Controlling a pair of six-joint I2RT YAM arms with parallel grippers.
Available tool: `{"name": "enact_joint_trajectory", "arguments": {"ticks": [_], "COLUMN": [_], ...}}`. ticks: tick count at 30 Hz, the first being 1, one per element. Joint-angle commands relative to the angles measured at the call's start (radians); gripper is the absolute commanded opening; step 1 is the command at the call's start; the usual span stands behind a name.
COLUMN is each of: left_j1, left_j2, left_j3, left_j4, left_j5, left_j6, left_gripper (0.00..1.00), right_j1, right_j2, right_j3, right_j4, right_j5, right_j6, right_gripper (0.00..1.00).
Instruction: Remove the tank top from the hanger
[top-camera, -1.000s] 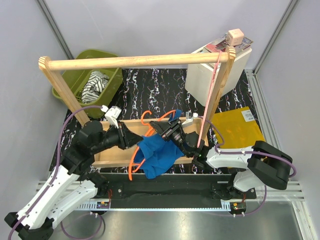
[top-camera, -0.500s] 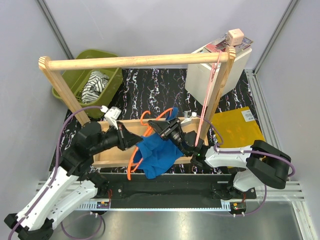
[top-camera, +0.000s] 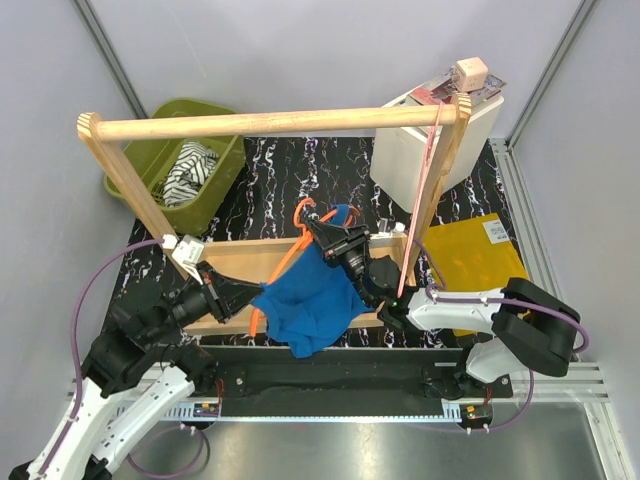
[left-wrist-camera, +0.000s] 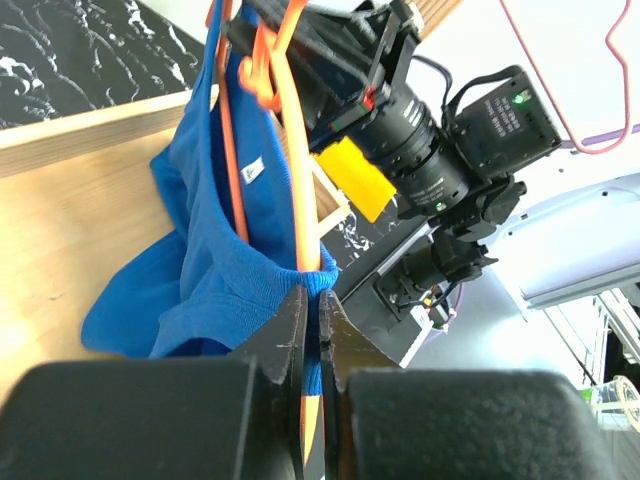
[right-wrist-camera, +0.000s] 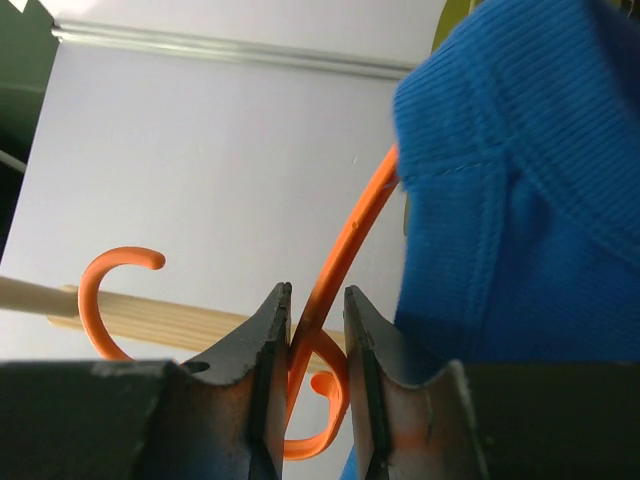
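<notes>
The bright-blue tank top (top-camera: 310, 300) hangs bunched on the orange hanger (top-camera: 285, 262), in mid-air over the wooden rack base. My right gripper (top-camera: 320, 233) is shut on the hanger just below its hook (top-camera: 303, 209). In the right wrist view the gripper (right-wrist-camera: 315, 300) pinches the orange neck (right-wrist-camera: 345, 250), with blue cloth (right-wrist-camera: 520, 200) beside it. My left gripper (top-camera: 246, 298) is shut on the tank top's edge at the lower left. In the left wrist view the gripper (left-wrist-camera: 312, 305) squeezes the blue hem (left-wrist-camera: 318, 283), and the hanger arm (left-wrist-camera: 298, 190) passes behind it.
A wooden rack rail (top-camera: 270, 123) spans overhead, with a thin pink hanger (top-camera: 425, 190) on its right post. A green bin (top-camera: 225, 160) holding a striped garment (top-camera: 190, 168) stands at the back left. A white box (top-camera: 430, 145) and a yellow envelope (top-camera: 475, 255) are on the right.
My left arm has drawn back towards the near left, pulling the tank top's edge with it. My right gripper has carried the hanger hook up and away. The cloth is stretched wider.
</notes>
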Motion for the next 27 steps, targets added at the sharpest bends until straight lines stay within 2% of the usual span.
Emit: {"name": "enact_joint_trajectory", "arguments": {"ticks": [1,5,11,16,21,27], "left_j1": [-0.003,-0.005,-0.005,-0.003,-0.003,-0.005], "left_j2": [-0.007,-0.020,-0.050,-0.057,-0.073,-0.085], "left_j3": [0.011,-0.009,-0.030,-0.049,-0.085,-0.108], "left_j4": [-0.014,-0.018,-0.020,-0.020,-0.020,-0.018], "left_j5": [-0.017,-0.032,-0.048,-0.045,-0.042,-0.046], "left_j6": [0.012,0.002,-0.019,-0.030,-0.041,-0.064], "left_gripper": [0.00,0.00,0.00,0.00,0.00,0.00], "right_j1": [-0.019,-0.020,-0.019,-0.019,-0.026,-0.046], "right_j2": [0.004,0.017,0.027,0.032,0.024,-0.002], "right_j3": [0.010,0.011,0.042,0.084,0.131,0.163], "right_j4": [0.024,0.044,-0.017,-0.141,-0.227,-0.370], "right_j5": [0.170,0.239,0.330,0.371,0.413,0.380], "right_j6": [0.126,0.177,0.306,0.473,0.506,0.639], "right_gripper": [0.00,0.00,0.00,0.00,0.00,0.00]}}
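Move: The orange hanger, its upper end already held in the right fingers, slants through the tank top; its middle lies about 6 cm ahead of the left hand and 7 cm to its right. The bunched tank top's middle is some 11 cm right, 1 cm back and 5 cm below the left hand, and about 14 cm back from and 8 cm below the right hand, hardly to either side. The pink hanger hangs roughly 21 cm right of the right hand and 5 cm ahead. The orange hanger is drawn through the tank top by the right hand, which keeps its grip near the hook and carries it some 6 cm forward and right, sinking a little, while turning clockwise, tipping down and rolling left side up, about 30 degrees in all. The left fingers, still shut on the ribbed edge, pull the cloth down 3 to 4 cm. ##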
